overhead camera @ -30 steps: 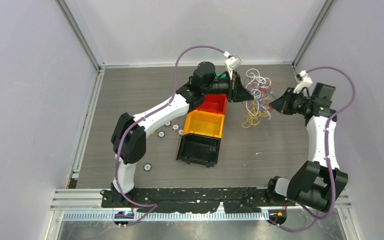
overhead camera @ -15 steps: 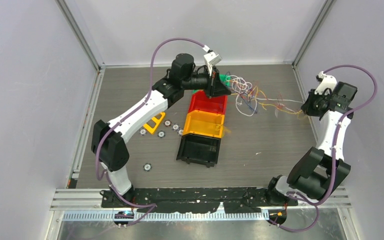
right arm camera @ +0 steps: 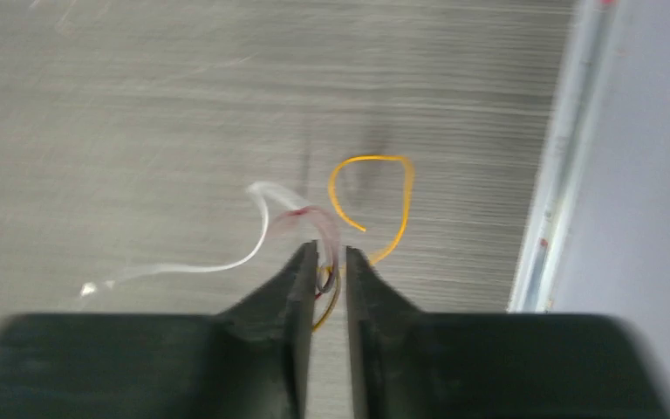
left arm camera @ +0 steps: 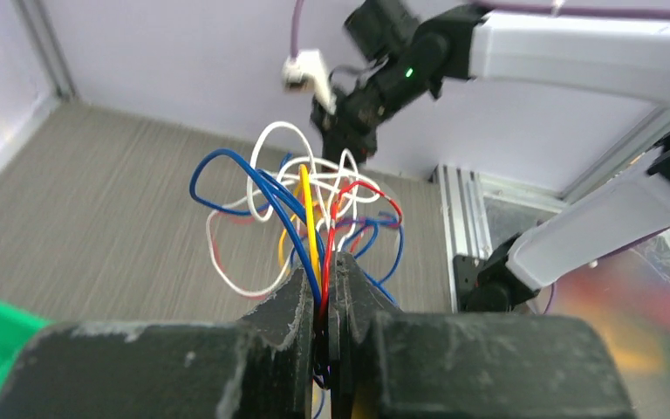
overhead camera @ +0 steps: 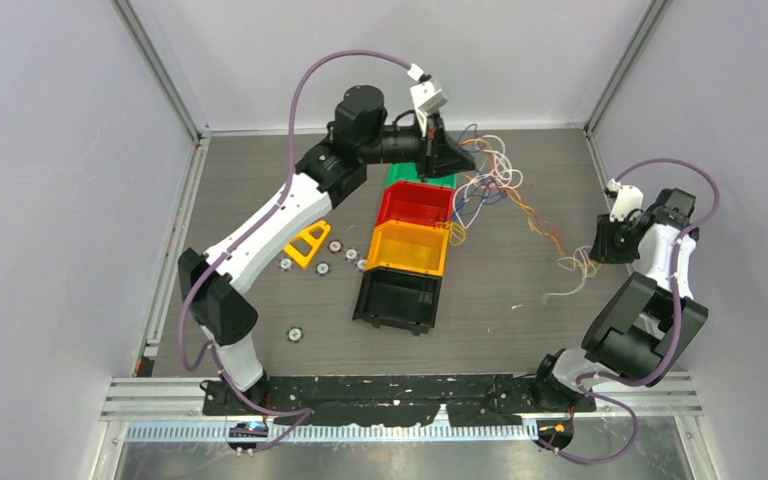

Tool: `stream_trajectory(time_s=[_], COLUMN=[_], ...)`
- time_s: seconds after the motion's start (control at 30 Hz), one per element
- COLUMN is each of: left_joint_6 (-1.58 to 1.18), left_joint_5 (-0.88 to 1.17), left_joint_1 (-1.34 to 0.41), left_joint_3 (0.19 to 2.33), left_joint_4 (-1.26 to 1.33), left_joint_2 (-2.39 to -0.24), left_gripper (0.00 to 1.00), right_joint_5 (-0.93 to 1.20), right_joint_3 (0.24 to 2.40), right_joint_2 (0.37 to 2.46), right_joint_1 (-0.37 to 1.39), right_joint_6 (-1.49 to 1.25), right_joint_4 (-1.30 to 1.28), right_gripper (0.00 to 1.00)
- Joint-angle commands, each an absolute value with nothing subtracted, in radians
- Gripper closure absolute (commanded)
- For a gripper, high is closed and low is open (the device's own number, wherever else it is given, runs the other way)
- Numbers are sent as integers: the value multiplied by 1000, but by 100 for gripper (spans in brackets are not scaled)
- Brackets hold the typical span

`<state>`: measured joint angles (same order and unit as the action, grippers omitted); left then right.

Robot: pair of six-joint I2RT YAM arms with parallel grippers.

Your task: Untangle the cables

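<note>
The cables (overhead camera: 488, 186) form a loose tangle of blue, white, yellow and red loops hanging from my left gripper. My left gripper (overhead camera: 463, 160) is shut on one end of that bundle; in the left wrist view blue, yellow and red strands (left arm camera: 310, 205) run down between its closed fingers (left arm camera: 292, 301). My right gripper (overhead camera: 600, 250) is low at the right side, starting to open around a few separate strands (overhead camera: 572, 266). In the right wrist view a yellow loop (right arm camera: 399, 188) and a white strand (right arm camera: 218, 264) trail from its fingertips (right arm camera: 331, 253) over the table. A thin yellow strand (overhead camera: 540, 222) stretches between the two groups.
A row of bins sits mid-table: green (overhead camera: 400, 175), red (overhead camera: 418, 203), yellow (overhead camera: 408, 248), black (overhead camera: 398, 298). A yellow triangular frame (overhead camera: 307, 244) and small round discs (overhead camera: 335, 247) lie left of the bins. The metal rail (right arm camera: 563, 157) and right wall are close to my right gripper.
The arms pulled apart. My left gripper drew back left and up with most of the tangle; my right gripper swung right and toward the near side, dragging a few strands out.
</note>
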<state>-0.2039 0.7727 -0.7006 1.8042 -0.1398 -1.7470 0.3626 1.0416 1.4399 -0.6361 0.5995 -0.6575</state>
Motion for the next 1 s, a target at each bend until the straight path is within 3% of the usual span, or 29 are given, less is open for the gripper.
stream_trajectory(time_s=[0.0, 0.03, 0.1, 0.23, 0.5, 0.63, 0.77, 0.97], left_joint_6=[-256, -271, -296, -317, -280, -264, -273, -311], left_joint_5=[795, 793, 795, 785, 814, 881, 977, 1048], left_joint_1=[-778, -789, -808, -819, -840, -859, -865, -864], left_joint_3=[1962, 2010, 2075, 2108, 2057, 2047, 2030, 2024], left_joint_4=[-24, -18, -21, -41, -47, -44, -7, 76], left_joint_2=[-1816, -1857, -1921, -2021, -2068, -2071, -2067, -2051], left_gripper=[100, 100, 100, 100, 100, 100, 99, 98], right_joint_5=[590, 635, 703, 831, 1061, 1092, 959, 857], right_joint_3=[1138, 1181, 1262, 1451, 1653, 1597, 1425, 1323], right_joint_2=[1448, 1455, 1455, 1419, 1357, 1298, 1213, 1186], right_joint_1=[-629, -629, -629, -629, -596, -479, -342, -226], right_joint_6=[710, 718, 744, 801, 866, 701, 495, 540], right_joint_4=[-922, -999, -1118, -1301, -1524, -1371, -1000, -903], right_gripper=[58, 34, 16, 3, 5, 5, 5, 1])
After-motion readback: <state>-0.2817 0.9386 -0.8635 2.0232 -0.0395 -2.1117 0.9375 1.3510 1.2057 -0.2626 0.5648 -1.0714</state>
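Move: The left hand still grips the cable tangle by one bunch; its middle hangs some 5 cm to that hand's right and 8 below. From the right hand the tangle is about 29 cm left, 3 ahead and 20 up, with trailing cable ends some 3 cm left of the right fingers, 2 lower. The red box lies about 16 cm ahead of the left hand, 7 left, 36 below. Right hand opens, rises 17 cm and swings 22 left towards the tangle the left carries right and down. ##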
